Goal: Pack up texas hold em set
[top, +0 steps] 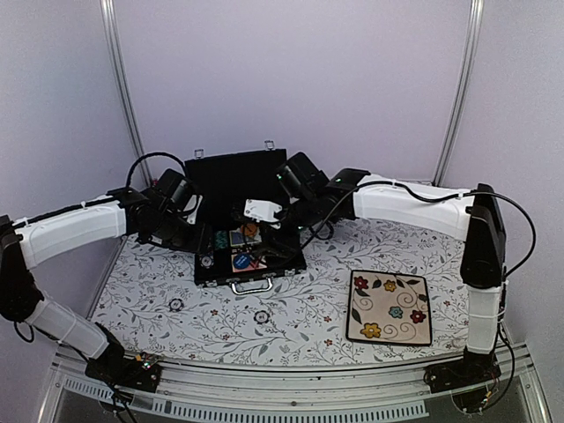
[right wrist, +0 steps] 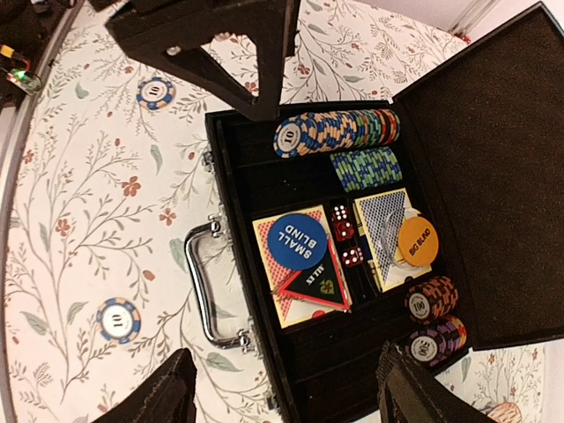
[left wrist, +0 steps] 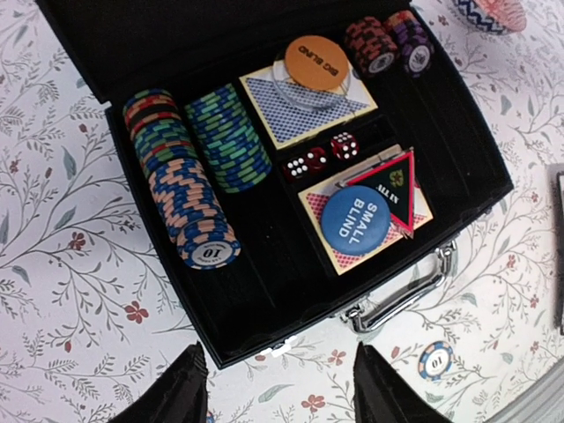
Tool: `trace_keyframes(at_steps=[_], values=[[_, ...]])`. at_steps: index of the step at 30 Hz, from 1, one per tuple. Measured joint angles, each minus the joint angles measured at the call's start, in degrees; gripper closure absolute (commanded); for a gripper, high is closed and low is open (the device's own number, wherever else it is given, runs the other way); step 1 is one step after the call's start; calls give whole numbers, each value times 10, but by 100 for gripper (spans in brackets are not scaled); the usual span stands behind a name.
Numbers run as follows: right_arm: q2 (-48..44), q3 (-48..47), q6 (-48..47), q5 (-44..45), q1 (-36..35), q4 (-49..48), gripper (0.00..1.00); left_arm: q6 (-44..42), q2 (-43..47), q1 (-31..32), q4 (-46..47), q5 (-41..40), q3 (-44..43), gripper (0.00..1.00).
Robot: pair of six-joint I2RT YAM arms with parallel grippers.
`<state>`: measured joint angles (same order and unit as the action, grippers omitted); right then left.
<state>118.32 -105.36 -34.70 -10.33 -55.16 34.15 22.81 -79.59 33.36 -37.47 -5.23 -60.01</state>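
Note:
The black case (top: 231,176) lies open at the back middle of the table, lid up and silver handle (left wrist: 407,291) toward me. In it are rows of multicoloured chips (left wrist: 189,189), two card decks, a blue SMALL BLIND button (left wrist: 355,224), an orange BIG BLIND button (left wrist: 316,62) and red dice (left wrist: 344,145). Loose chips (left wrist: 436,359) (right wrist: 119,319) (right wrist: 156,92) lie on the cloth in front of the case. My left gripper (left wrist: 282,392) hangs open over the case's front left corner. My right gripper (right wrist: 286,401) is open and empty above the case's right end, near the stacked chips (right wrist: 429,326).
A cream square plate with flowers (top: 389,307) lies at the front right of the floral cloth. A small pink patterned bowl (left wrist: 490,12) sits behind the case's right side. Both arms reach in over the case from either side. A metal rail (top: 282,366) marks the near edge.

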Motion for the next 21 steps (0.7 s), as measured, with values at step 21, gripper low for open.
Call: trace_keyframes(at_steps=[21], values=[[-304,415,19,-129,281,-58,29,-119,-192,199,-73,81,-98,45]])
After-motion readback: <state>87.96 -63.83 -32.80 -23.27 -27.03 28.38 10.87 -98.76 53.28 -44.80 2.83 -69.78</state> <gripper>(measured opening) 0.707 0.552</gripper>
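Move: Below and to the right of the left hand lies the poker chip it goes for, about 15 cm right, 9 cm back and 14 cm down. The case handle sits some 7 cm farther out than that chip; the other loose chip is about 7 cm left and 6 cm back from the left hand. The small blind button in the case is about 4 cm ahead and 10 cm right of this hand. From the right hand, the aimed-at chip is some 9 cm back and 4 cm left, well below. Swinging right about 12 cm, back 9 and down 7, the empty left hand comes off the case's left side towards the chip in front of the handle, turning some 35 degrees clockwise and tipping its still-open fingers steeper. Meanwhile the open right hand clears out to the right, about 24 cm, away from the case and back over bare table beyond the flowered board. ##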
